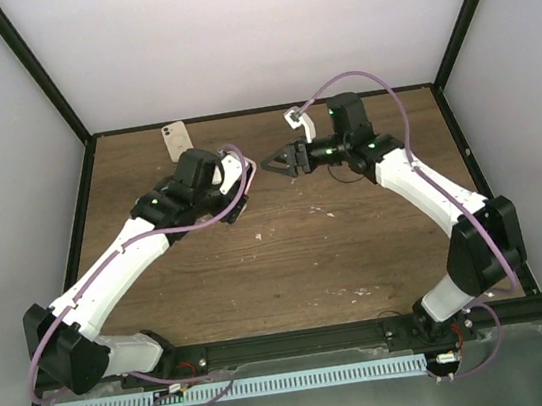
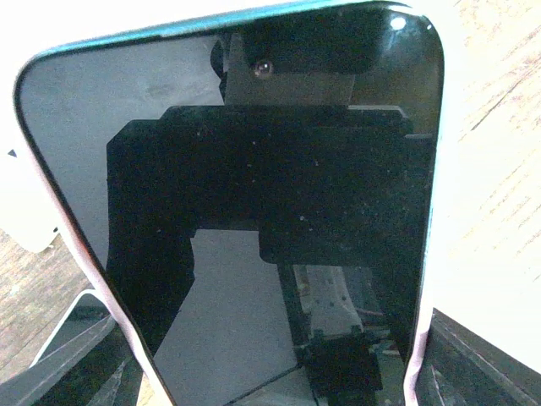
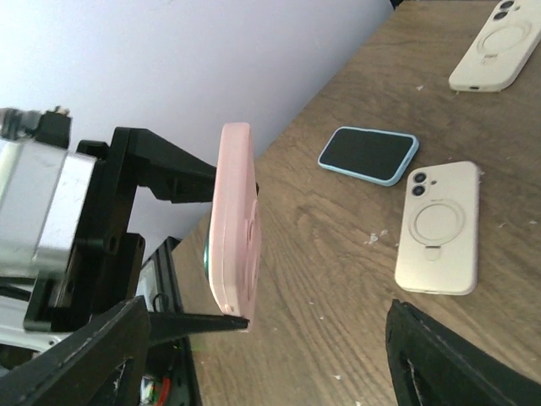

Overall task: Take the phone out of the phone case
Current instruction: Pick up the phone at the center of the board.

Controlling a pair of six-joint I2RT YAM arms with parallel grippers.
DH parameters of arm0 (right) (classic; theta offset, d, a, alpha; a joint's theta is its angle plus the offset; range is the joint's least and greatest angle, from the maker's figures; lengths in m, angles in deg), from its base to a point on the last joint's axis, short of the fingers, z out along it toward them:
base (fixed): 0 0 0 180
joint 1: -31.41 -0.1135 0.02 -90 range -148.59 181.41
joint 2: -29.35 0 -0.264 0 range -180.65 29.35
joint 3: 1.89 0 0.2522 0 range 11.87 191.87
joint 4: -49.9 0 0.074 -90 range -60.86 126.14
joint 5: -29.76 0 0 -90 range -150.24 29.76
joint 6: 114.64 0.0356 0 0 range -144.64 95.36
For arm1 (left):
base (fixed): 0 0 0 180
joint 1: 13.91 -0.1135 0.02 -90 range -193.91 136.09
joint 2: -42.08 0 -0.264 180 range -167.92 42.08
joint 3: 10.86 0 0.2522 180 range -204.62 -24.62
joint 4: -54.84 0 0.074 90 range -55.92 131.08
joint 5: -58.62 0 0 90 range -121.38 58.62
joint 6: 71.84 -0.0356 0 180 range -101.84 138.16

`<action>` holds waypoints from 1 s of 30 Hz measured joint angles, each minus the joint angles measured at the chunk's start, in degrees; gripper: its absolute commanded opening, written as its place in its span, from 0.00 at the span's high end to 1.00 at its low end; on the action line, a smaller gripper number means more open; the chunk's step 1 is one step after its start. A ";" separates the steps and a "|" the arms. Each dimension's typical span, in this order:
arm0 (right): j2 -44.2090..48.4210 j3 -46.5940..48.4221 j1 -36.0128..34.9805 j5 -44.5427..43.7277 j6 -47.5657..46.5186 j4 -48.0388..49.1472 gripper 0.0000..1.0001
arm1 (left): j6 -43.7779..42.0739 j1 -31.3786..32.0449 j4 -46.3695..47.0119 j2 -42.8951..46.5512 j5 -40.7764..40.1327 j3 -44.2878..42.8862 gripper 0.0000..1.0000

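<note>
The phone [image 2: 270, 169] sits in a pink phone case [image 2: 413, 376]; its dark glass fills the left wrist view. My left gripper [image 2: 279, 372] is shut on the cased phone's long edges and holds it above the table, left of centre [image 1: 244, 178]. In the right wrist view the pink case [image 3: 237, 228] shows edge-on, clamped between the left gripper's black fingers [image 3: 165, 173]. My right gripper [image 3: 270, 338] is open just to the right of the case and touches nothing; from above it [image 1: 271, 166] points left at it.
On the wooden table [image 3: 338, 279] lie a blue-cased phone [image 3: 368, 155], screen up, and two cream-cased phones [image 3: 439, 227] [image 3: 494, 46], backs up. One cream-cased phone [image 1: 176, 140] shows at the back left from above. Walls enclose the table on three sides.
</note>
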 measured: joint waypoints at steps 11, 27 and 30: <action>-6.01 4.74 -4.76 -1.05 1.70 -0.26 0.47 | 0.87 0.00 -0.02 -0.94 0.00 -0.70 0.62; -7.76 5.35 -5.86 -0.79 2.71 0.20 0.99 | 1.44 0.00 -0.13 -1.99 0.00 -1.14 0.55; -8.00 6.14 -5.84 -1.11 2.75 -0.50 0.99 | 1.90 0.00 -0.04 -2.01 0.00 -1.16 0.34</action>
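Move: The phone in its pink case, held aloft by the left hand, has its middle about 9 cm to the right hand's left, roughly level with it ahead and back, and some 4 cm below; its near short end is only 4–5 cm off. For the left hand the cased phone is right between the fingers. On the table, some 28 cm below the right hand, the cream case lies about 9 cm ahead and 14 cm left, and the blue phone 16 cm farther left and about 2 cm farther out than that. The right hand goes about 5 cm left and sinks a couple of centimetres, already partly closed and barely turning, until its fingers straddle the facing short end of the cased phone near the corner closer to the robot; they then shut almost fully and pinch that corner between screen side and back. The left hand keeps its hold on the case's two long sides and stays practically in place, offering the phone's free end to the right. ##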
